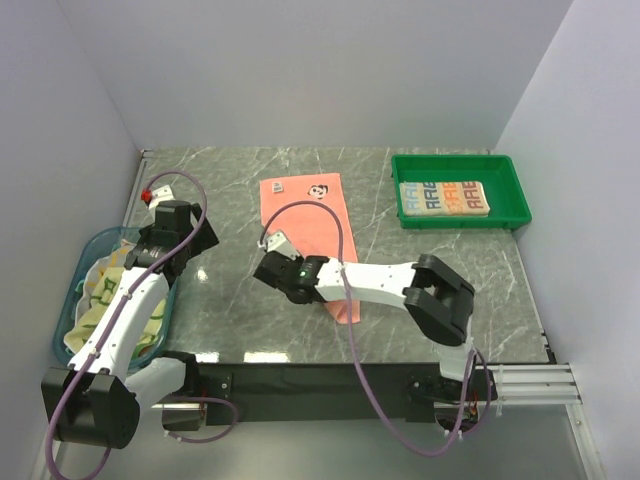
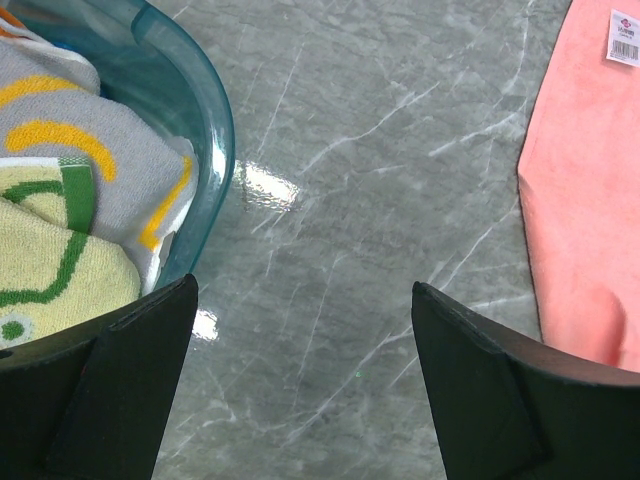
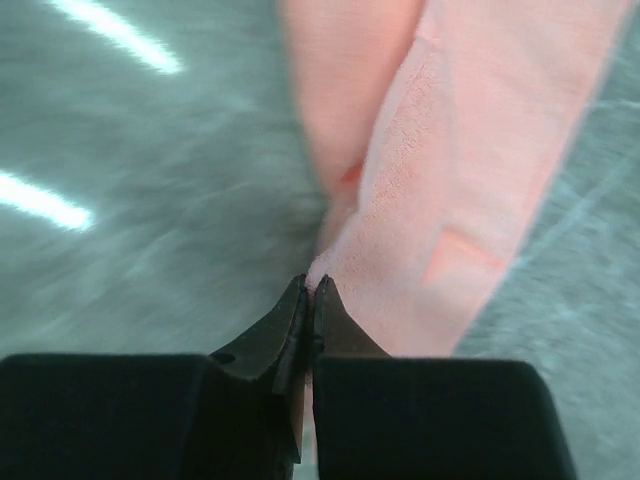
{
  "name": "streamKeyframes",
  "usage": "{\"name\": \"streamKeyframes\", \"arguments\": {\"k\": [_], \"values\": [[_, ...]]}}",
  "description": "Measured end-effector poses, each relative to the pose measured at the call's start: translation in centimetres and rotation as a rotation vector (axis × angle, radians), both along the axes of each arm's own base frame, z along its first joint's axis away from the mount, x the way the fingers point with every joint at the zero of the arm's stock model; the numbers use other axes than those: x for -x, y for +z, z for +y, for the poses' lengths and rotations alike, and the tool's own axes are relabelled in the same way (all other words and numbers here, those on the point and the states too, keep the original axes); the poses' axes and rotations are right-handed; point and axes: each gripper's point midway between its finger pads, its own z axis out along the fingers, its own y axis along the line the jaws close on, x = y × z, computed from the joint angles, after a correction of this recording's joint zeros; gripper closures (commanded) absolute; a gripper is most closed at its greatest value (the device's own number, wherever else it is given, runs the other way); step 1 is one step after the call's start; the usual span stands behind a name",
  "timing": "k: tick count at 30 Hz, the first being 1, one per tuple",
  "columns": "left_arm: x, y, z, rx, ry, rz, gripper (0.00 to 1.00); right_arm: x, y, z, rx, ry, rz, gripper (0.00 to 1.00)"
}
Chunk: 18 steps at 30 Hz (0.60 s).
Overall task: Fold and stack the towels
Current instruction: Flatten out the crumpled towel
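Note:
A salmon-pink towel [image 1: 305, 205] with a panda emblem lies spread on the marble table, its near part lifted into a fold [image 3: 470, 150]. My right gripper [image 1: 272, 250] is shut on that towel's near left edge, and the cloth is pinched at the fingertips [image 3: 312, 285]. My left gripper [image 1: 192, 247] hangs open over bare table [image 2: 305, 288], between the basket and the pink towel's left edge [image 2: 580, 200], with nothing between its fingers. Crumpled towels, grey with yellow and pale yellow with green [image 2: 60, 200], fill the basket. A folded cream towel with coloured letters [image 1: 443, 199] lies in the tray.
The blue basket [image 1: 75, 290] sits at the table's left edge, its rim [image 2: 215, 130] close to my left fingers. The green plastic tray [image 1: 460, 160] stands at the back right. White walls close in the table on three sides.

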Motion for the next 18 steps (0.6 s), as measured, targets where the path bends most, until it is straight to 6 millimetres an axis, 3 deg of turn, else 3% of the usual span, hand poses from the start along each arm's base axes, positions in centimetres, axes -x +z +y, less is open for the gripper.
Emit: {"name": "streamKeyframes", "arguments": {"k": [5, 6, 9, 10, 15, 18], "values": [[0.0, 0.0, 0.0, 0.000, 0.000, 0.000, 0.07, 4.4, 2.7, 5.2, -0.234, 0.169, 0.119, 0.86], [0.0, 0.0, 0.0, 0.000, 0.000, 0.000, 0.07, 5.2, 3.2, 6.2, -0.277, 0.203, 0.141, 0.74], [0.0, 0.0, 0.0, 0.001, -0.001, 0.000, 0.07, 7.9, 3.8, 9.0, -0.383, 0.300, 0.229, 0.51], [0.0, 0.0, 0.0, 0.001, -0.001, 0.000, 0.07, 8.6, 3.8, 9.6, -0.404, 0.323, 0.257, 0.48], [-0.1, -0.1, -0.4, 0.014, -0.016, -0.001, 0.06, 10.4, 4.1, 10.8, -0.464, 0.380, 0.322, 0.40], [0.0, -0.3, -0.9, 0.033, -0.036, 0.000, 0.06, 10.5, 4.4, 9.4, -0.459, 0.368, 0.316, 0.42]]}}
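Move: The right hand already holds the coral towel's folded-in near left corner. Its place on the bare marble is about 11 cm back, 9 cm left and 4 cm below this hand. The towel's middle lies some 8 cm ahead, straight on; its near right corner is roughly 8 cm back and 12 cm right, and the table's near edge about 18 cm straight back. From the left hand, the corner's place is around 19 cm back, 19 cm right and 14 cm lower. The towel's pinched corner is swept outward by the right hand, fast, about 10 cm back and 10 cm left towards its place near the table's front edge, while the hand rises some 4 cm. The fingers swing from pointing forward-down to left-down and open to over half on the way, letting go of the cloth; the hand then eases slightly back to the right. ##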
